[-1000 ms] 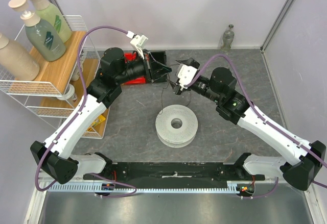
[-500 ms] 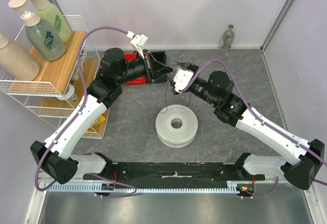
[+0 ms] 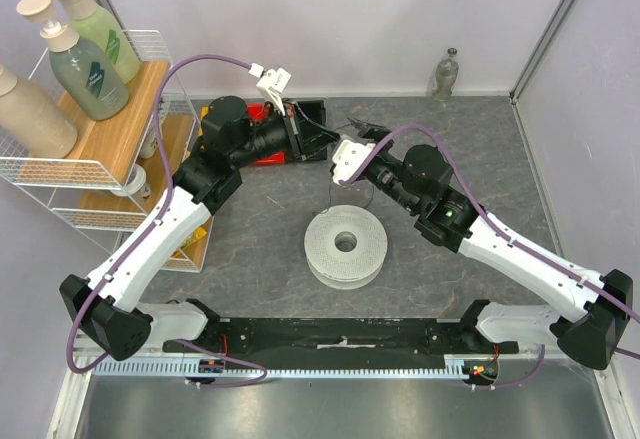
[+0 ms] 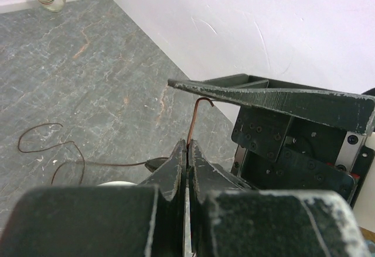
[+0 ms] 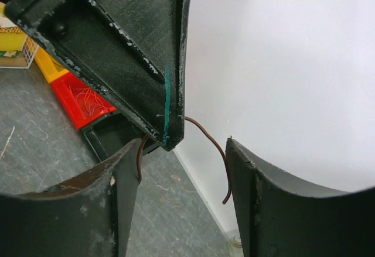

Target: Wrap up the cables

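The cable is a very thin dark wire. In the left wrist view my left gripper (image 4: 187,146) is shut on the cable (image 4: 195,119), whose hooked end sticks up past the tips. The rest hangs in loops above the grey table (image 4: 88,46). In the right wrist view my right gripper (image 5: 181,146) is open, with the left gripper's tip and the cable's free end (image 5: 214,143) between its fingers (image 5: 120,198). From above, both grippers (image 3: 320,142) (image 3: 336,146) meet behind the white spool (image 3: 345,246), and the cable (image 3: 328,194) hangs down toward it.
A red bin (image 3: 262,155) and a black tray (image 3: 312,113) sit just behind the grippers. A wire rack (image 3: 90,169) with pump bottles stands at the left. A small bottle (image 3: 447,74) is at the back wall.
My right gripper has turned a little and narrowed beside the left gripper; its open fingers straddle the left tips and the cable end. The left gripper stays shut on the cable.
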Robot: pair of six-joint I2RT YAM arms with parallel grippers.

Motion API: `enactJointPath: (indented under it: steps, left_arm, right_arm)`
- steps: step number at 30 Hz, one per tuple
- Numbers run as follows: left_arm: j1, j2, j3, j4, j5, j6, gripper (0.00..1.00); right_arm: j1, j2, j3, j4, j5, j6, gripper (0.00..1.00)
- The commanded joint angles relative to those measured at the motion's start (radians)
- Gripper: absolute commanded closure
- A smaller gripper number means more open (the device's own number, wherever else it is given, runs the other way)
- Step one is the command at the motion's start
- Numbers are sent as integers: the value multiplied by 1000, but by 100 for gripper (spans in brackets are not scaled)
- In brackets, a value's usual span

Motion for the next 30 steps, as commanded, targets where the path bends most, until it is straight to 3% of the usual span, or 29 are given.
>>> enactJointPath:
  steps: [1,5,9,14,20,22,25,30]
  left_arm:
    - [-7,-20,14,-1,-47,-10,98]
    - [-6,-27,14,-4,-53,-1,98]
    - [-6,-35,12,9,-20,1,98]
    - [-6,-49,0,20,6,13,98]
    - [-1,-61,-12,25,54,42,98]
    - [4,-56,-5,26,88,54,84]
    - [30,-53,15,26,149,62,44]
    - [135,-52,41,32,264,73,40]
  right_arm:
    - [8,-8,5,26,20,-41,43]
    - [9,-21,-12,4,16,-57,63]
    - [6,-31,-15,-8,16,-40,72]
    - [0,-34,-1,-19,2,-3,97]
    - [-53,-38,28,-51,-58,103,100]
    - [-73,-41,31,-65,-102,130,100]
    - [-98,-46,37,-92,-144,164,100]
    - [-127,-69,28,-122,-200,195,100]
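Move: The cable end I hold shut in my left fingers sticks out some 2 cm to their right, between the open fingers of my right hand, about 1 cm ahead and 1 cm left of that hand's pinch point. The white spool lies roughly 34 cm below my right hand and some 5 cm nearer the base, about level sideways; the black bin is about 17 cm ahead, 9 cm left and 36 cm down. I shut my right fingers on the cable end while that hand sinks about 1 cm, with my left still pinching. Once the right has hold, my left opens and lets go, easing back and left by a centimetre or so. My right carries the cable off rightward and down, some 2 cm each way overall and slightly forward, tipping down about 10 degrees. ##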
